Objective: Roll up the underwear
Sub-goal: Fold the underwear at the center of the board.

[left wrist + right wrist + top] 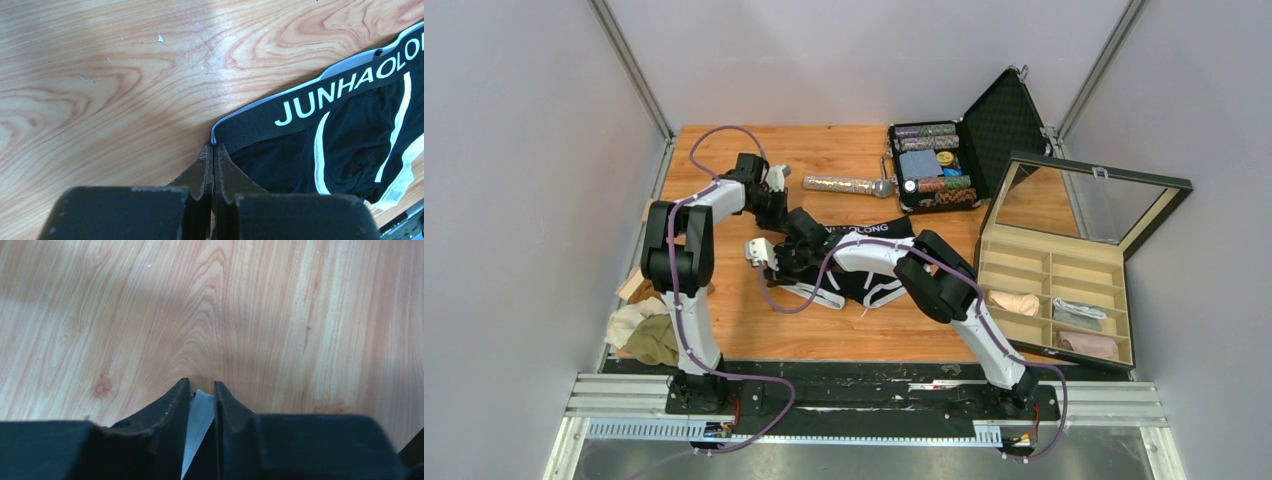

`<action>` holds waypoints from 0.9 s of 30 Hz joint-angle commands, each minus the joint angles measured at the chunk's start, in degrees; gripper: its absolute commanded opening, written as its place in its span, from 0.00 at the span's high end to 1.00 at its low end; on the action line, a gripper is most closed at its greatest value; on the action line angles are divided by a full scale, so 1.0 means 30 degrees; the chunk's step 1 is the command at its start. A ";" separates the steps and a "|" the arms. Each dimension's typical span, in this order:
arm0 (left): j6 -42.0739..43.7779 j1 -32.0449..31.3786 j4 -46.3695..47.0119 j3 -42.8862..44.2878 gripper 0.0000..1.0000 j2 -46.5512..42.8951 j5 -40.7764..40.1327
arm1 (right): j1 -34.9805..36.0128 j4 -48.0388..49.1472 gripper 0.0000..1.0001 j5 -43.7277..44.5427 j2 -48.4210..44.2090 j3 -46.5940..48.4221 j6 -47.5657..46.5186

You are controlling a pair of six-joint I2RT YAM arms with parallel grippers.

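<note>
Black underwear [856, 284] with white trim and "JUNHAO" lettering lies spread at the table's middle, and it also fills the right of the left wrist view [350, 135]. My left gripper [789, 230] [213, 145] is shut, its tips pinching the left corner of the waistband. My right gripper [774, 268] [202, 383] sits low over the wood at the garment's left side. Its jaws are nearly together on a strip of the white trim [199, 415].
A glittery microphone [849, 185] lies behind the garment. An open black case of chips [934, 165] stands at the back right. A wooden compartment box [1024, 262] at the right holds three rolled garments. Loose cream and olive garments [649, 330] are piled at the left edge.
</note>
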 commanded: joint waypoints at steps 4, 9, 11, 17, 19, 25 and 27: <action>-0.0021 0.0250 -0.0376 0.0269 1.00 -0.1054 -0.0233 | 0.0113 0.0020 1.00 0.1534 0.0213 0.0143 -0.0948; 0.0454 0.0649 -0.2126 0.1497 1.00 -0.1062 0.0190 | 0.0031 0.0242 1.00 0.0028 -0.1151 0.1150 0.1067; 0.0601 0.0825 -0.2866 0.1828 1.00 -0.1223 0.0456 | -0.0008 0.0463 1.00 -0.0872 -0.1675 0.1659 0.2061; 0.1236 0.1029 -0.4447 0.2540 1.00 -0.2503 0.0958 | -0.0092 0.0678 1.00 -0.3423 -0.2800 0.2503 0.4813; 0.1307 0.1056 -0.5182 0.3097 1.00 -0.2805 0.1178 | -0.0209 0.0765 1.00 -0.3770 -0.3227 0.2286 0.5462; 0.0005 0.0913 -0.6262 0.4856 1.00 -0.2991 0.2595 | -0.0934 0.1109 1.00 -0.3627 -0.5294 -0.0391 0.6100; -0.0143 0.0565 -0.6280 0.5316 1.00 -0.2877 0.2793 | -0.1326 0.1370 1.00 -0.3478 -0.6173 -0.1510 0.6216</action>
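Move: The underwear lies flat, its middle some 15 cm to the right of the left hand and 8 cm back, just below it; that hand already grips the waistband's left end. The right hand's half-open fingers straddle the left leg's hem corner, which sits right at the hand point, with the underwear's middle about 17 cm to its right and 3 cm ahead. The glitter tube is roughly 10 cm ahead of and 15 cm to the right of the left hand; the clothes pile is about 27 cm left of the right hand and 9 cm back. The right fingers slide about 1 cm forward and shut on the hem corner, pinching it, while the left hand keeps its closed grip on the waistband end. Then both arms raise the garment's left side almost straight up off the table, slowly at first and then fast, the left by about 10 cm and the right by nearly 14, both drifting some 2 cm left and easing back right towards the end as the right fingertips tip upward some 15 degrees. ##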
